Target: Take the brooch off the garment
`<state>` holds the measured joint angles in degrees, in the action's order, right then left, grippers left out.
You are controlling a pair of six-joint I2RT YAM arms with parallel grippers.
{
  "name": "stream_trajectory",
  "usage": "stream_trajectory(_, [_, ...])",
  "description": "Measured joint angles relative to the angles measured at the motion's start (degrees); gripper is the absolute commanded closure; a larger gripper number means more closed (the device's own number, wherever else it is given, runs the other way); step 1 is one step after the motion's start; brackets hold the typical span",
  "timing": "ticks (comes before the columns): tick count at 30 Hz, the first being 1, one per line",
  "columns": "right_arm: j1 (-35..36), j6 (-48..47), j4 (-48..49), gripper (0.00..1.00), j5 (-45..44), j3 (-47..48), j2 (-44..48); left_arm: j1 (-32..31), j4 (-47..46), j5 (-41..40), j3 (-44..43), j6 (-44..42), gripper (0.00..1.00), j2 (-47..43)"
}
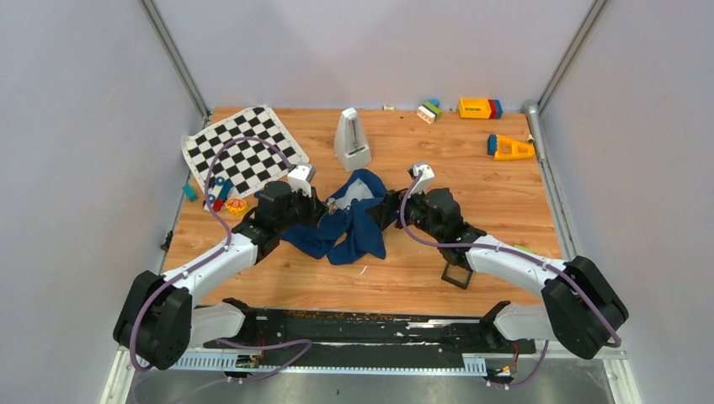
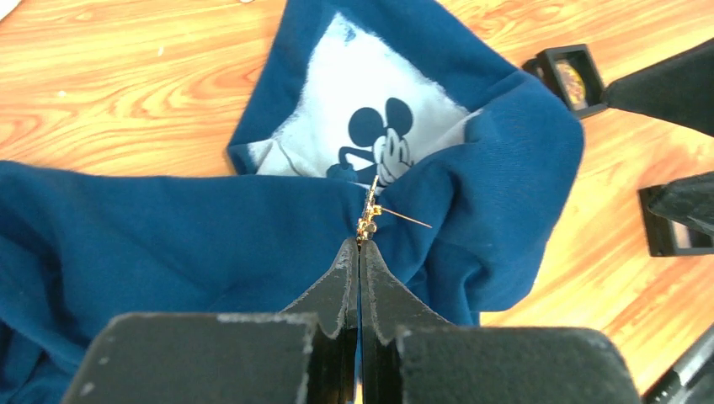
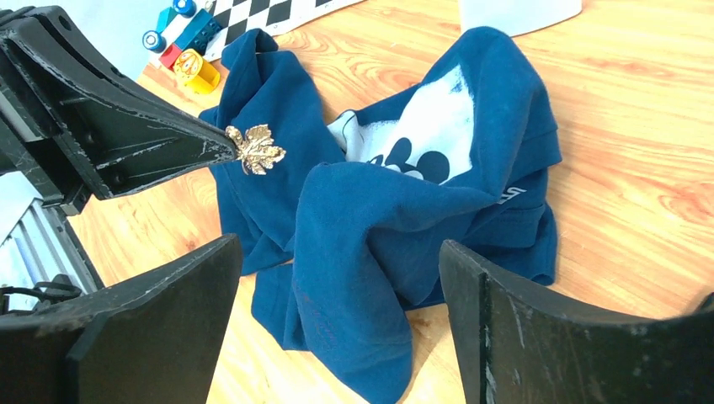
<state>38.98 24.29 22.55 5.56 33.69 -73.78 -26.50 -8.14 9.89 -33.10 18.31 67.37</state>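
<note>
The garment (image 1: pixel 354 227) is a crumpled navy T-shirt at mid-table, its Mickey Mouse print (image 2: pixel 379 135) facing up. The brooch (image 3: pixel 255 151) is a small gold leaf. My left gripper (image 2: pixel 359 244) is shut on the brooch's edge, just over the shirt's left folds. In the left wrist view the brooch (image 2: pixel 368 220) shows edge-on, its thin pin (image 2: pixel 411 221) sticking out bare to the right. I cannot tell whether it still touches the cloth. My right gripper (image 3: pixel 338 244) is open and empty, held up at the shirt's right side (image 3: pixel 379 227), with a fold lying between its fingers' line.
A chequered cloth (image 1: pixel 240 147) lies at the back left with small toys (image 1: pixel 229 200) by it. A white metronome (image 1: pixel 352 139) stands behind the shirt. Black square frames (image 1: pixel 457 275) sit near the right arm. Coloured blocks (image 1: pixel 480 108) lie at the back right.
</note>
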Motion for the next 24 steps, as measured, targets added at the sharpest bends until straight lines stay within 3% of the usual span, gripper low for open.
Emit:
stream_trajectory(11, [-0.3,-4.5,-0.4,0.18,2.4,-0.8,2.1,0.0,-8.7,13.1,2.8,4.6,1.0,-4.8])
stream_trajectory(16, [-1.2,-4.2,2.4,0.42,5.3,-5.3,5.7,0.0,-15.1,19.8,4.0,6.6,1.0,-4.6])
stream_trajectory(20, [-2.1,-3.3,3.5,0.47,7.1,-6.5,7.2,0.0,-20.5,24.4,4.7,8.2,1.0,-2.6])
stream_trajectory(24, [-2.8,-2.7,4.8,0.47,9.1,-7.5,9.1,0.0,-25.3,28.3,5.2,9.8,1.0,-0.4])
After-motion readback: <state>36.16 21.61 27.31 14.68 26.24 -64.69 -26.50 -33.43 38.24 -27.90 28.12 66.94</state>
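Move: The left fingers hold the brooch at their tips, already free of the garment; the right hand's open fingers stand about 12 cm to the right, 1 cm back, roughly level. The garment's mouse print lies some 5 cm ahead, 7 cm right and 10 cm below the left hand, with the white tower about 17 cm ahead and 7 cm right. From the right hand, the brooch is about 10 cm left, 2 cm ahead and nearly level. Keeping its pinch on the brooch, the left hand carries it up and right, and also back, about 10 cm in all, towards the right gripper, swinging clockwise and levelling so the fingertips point across at it. The right hand draws back some 3 cm, rising slightly, while its fingers narrow from nearly wide open to about half, touching nothing. ##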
